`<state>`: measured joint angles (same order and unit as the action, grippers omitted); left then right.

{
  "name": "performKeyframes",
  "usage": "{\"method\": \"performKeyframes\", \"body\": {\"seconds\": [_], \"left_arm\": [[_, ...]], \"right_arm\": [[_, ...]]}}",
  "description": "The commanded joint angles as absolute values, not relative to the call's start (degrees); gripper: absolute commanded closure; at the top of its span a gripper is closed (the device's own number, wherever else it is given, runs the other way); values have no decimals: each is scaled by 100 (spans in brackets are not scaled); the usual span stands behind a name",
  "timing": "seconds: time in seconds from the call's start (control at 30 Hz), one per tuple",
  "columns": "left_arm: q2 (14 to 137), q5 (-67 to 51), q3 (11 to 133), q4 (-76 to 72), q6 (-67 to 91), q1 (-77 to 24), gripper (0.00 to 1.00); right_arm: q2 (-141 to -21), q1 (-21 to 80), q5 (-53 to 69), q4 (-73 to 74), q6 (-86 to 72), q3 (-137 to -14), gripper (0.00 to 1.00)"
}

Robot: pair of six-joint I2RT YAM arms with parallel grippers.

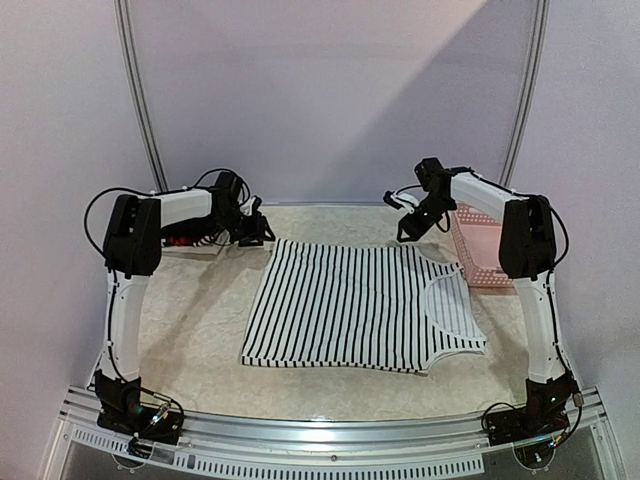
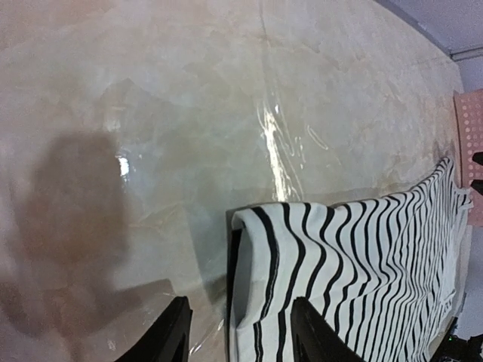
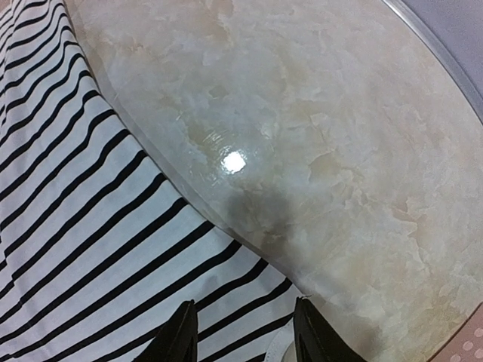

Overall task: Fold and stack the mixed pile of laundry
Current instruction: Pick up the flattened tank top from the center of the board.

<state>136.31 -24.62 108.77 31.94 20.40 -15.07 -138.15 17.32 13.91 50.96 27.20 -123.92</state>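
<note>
The black-and-white striped tank top (image 1: 360,310) lies spread flat on the marble-patterned table, its neckline toward the right. My left gripper (image 1: 264,236) hovers at the top's far left corner, open. In the left wrist view that corner of the tank top (image 2: 362,256) lies folded under itself between and below the left gripper (image 2: 241,335), touching neither finger. My right gripper (image 1: 406,231) hangs over the far right corner, open. In the right wrist view the tank top (image 3: 90,226) lies flat beneath the right gripper (image 3: 245,339). A red-and-black plaid piece (image 1: 185,241) peeks out behind the left arm.
A pink perforated basket (image 1: 482,252) stands at the back right edge, just right of my right gripper; its edge also shows as the basket (image 2: 469,136) in the left wrist view. A clear plastic film covers the table (image 2: 279,151).
</note>
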Motion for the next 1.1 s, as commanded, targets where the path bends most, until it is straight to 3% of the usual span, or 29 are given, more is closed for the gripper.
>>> {"method": "performKeyframes", "body": {"seconds": [0.0, 0.2, 0.5, 0.9, 1.07], "left_arm": [[13962, -2584, 11171, 3084, 2105, -1492, 53], [14405, -2681, 11614, 2977, 2338, -1529, 54], [14810, -2801, 11995, 3220, 2190, -1675, 66], [14436, -2620, 11539, 3089, 1955, -1643, 99], [14016, -2233, 11331, 3153, 1668, -1480, 100]], "right_arm": [[-13736, 1723, 1357, 5073, 2639, -12233, 57], [-13547, 1714, 922, 5010, 2628, -12043, 56], [-13622, 1403, 979, 5199, 2652, -11969, 56], [-13790, 1301, 1639, 5296, 2836, -11998, 55], [-13937, 1302, 1940, 5416, 2798, -12389, 55]]}}
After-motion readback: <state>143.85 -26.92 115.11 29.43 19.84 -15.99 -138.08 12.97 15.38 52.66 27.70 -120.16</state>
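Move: The tank top's far left corner lies about 2 cm ahead of the left hand, 3 cm to its right and 3 cm below. The folded stack sits some 22 cm to that hand's left and 4 cm farther out. For the right hand, the far right corner by the armhole trim is roughly 1 cm ahead, 3 cm right and 6 cm down. The pink basket is level with the right hand, about 23 cm to its right. Forward, right and down, some 3 cm each way, the left hand eases onto the tank top's far left corner, draws back a little as its fingers shut and pinch the cloth, then begins to shift back left. The right hand, fingers staying open, sinks about 2.5 cm and slides some 5 cm right above the other far corner, edging back left at the end. ##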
